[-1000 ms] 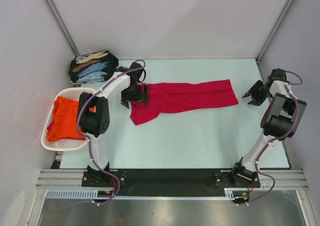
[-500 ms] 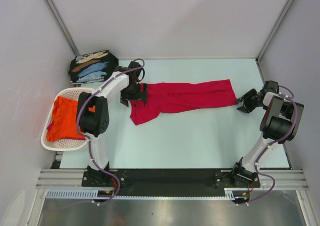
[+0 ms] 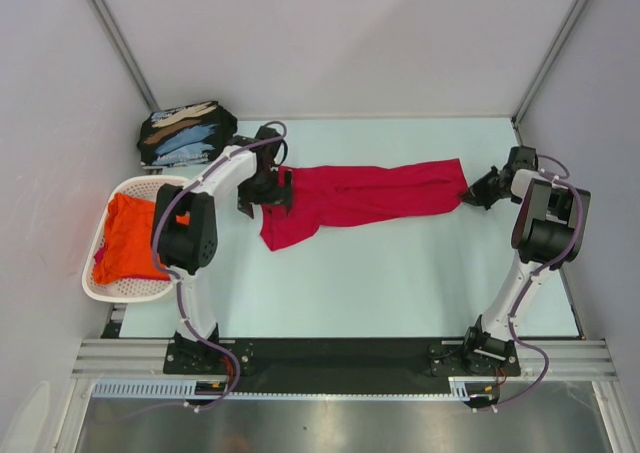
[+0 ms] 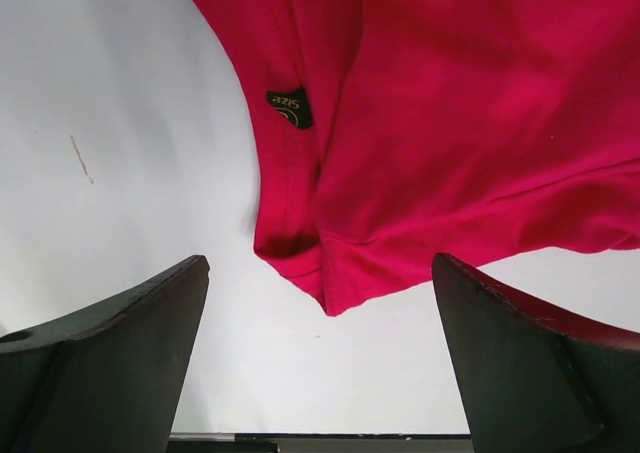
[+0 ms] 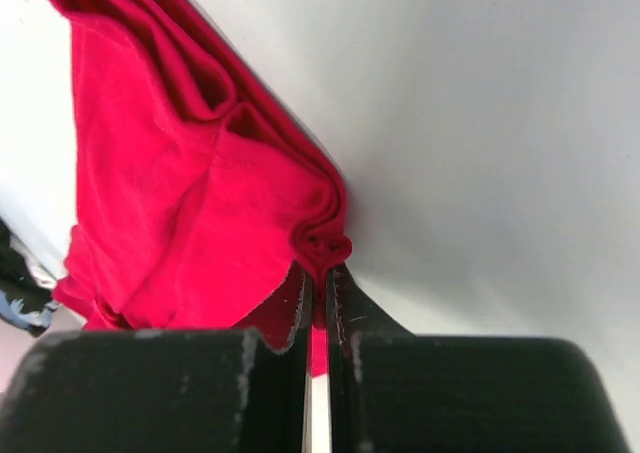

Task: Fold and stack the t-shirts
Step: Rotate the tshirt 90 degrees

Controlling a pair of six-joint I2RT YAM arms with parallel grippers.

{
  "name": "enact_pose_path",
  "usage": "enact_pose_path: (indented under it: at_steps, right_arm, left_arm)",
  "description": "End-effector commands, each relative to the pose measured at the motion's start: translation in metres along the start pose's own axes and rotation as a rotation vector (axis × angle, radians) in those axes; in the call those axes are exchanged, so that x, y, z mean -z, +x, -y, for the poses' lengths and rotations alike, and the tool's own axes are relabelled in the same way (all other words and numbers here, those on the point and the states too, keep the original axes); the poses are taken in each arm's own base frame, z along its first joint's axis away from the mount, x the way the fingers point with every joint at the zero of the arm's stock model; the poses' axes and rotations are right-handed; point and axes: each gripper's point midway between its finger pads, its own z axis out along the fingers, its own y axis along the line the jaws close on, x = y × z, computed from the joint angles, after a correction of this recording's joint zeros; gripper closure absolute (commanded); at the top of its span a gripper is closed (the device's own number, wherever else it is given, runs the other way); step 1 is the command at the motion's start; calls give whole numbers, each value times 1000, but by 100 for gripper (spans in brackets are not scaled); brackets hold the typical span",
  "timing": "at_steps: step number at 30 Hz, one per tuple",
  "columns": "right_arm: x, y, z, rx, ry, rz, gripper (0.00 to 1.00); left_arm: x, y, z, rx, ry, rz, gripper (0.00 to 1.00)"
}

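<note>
A crimson t-shirt (image 3: pixel 370 198) lies stretched in a long band across the far half of the table. My right gripper (image 3: pixel 470 192) is shut on the shirt's right end, and the right wrist view shows a bunched fold of red cloth (image 5: pixel 325 243) pinched between its fingers. My left gripper (image 3: pixel 268 188) stands open at the shirt's left end; in its wrist view a red corner (image 4: pixel 330 283) lies between the spread fingers (image 4: pixel 110 363), untouched. An orange t-shirt (image 3: pixel 128 238) sits in the basket. Folded black t-shirts (image 3: pixel 185 133) with light-blue and tan prints are stacked at the far left.
A white perforated basket (image 3: pixel 100 288) stands on the table, at its left edge. Grey walls and slanted frame posts (image 3: pixel 115 38) close in the sides and back. Both arm bases sit on the black rail (image 3: pixel 330 358) at the near edge.
My right gripper moved left from the right edge to the shirt's right end and shut on it. The left arm and the shirt stayed almost still.
</note>
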Motion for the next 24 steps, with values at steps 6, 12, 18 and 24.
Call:
enact_pose_path:
  at_steps: [6,12,18,24]
  right_arm:
    - [32,11,49,31,183,-29,100]
    - [47,40,68,6,222,-77,100]
    - [62,69,69,-4,266,-127,100]
    - [76,114,73,41,353,-234,100]
  left_arm:
    - [15,-60,2,174,81,174,0]
    - [-2,-103,14,226,149,195,0]
    - [-24,-132,29,217,168,167,0]
    - [-32,-135,31,226,163,143,1]
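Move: The t-shirt's far-left end lies about 18 cm ahead of the open left hand, about 1 cm to its left and 6 cm below. Its near-left corner is some 6 cm back and 1 cm right, the folded stack about 30 cm ahead and 22 cm left. The right hand already pinches the shirt's near-right corner; bare table awaits about 15 cm back and 2 cm left, while the shirt's far-right corner is 14 cm ahead and 1 cm left. Keep the right gripper shut on the near-right corner and drag it back towards the base by about 11 cm, low over the table, bearing slightly right first and then left again. Meanwhile bring the wide-open left gripper forward some 14 cm over the shirt towards its far-left end, rising a little before sinking, fingers tilting slightly forward. ##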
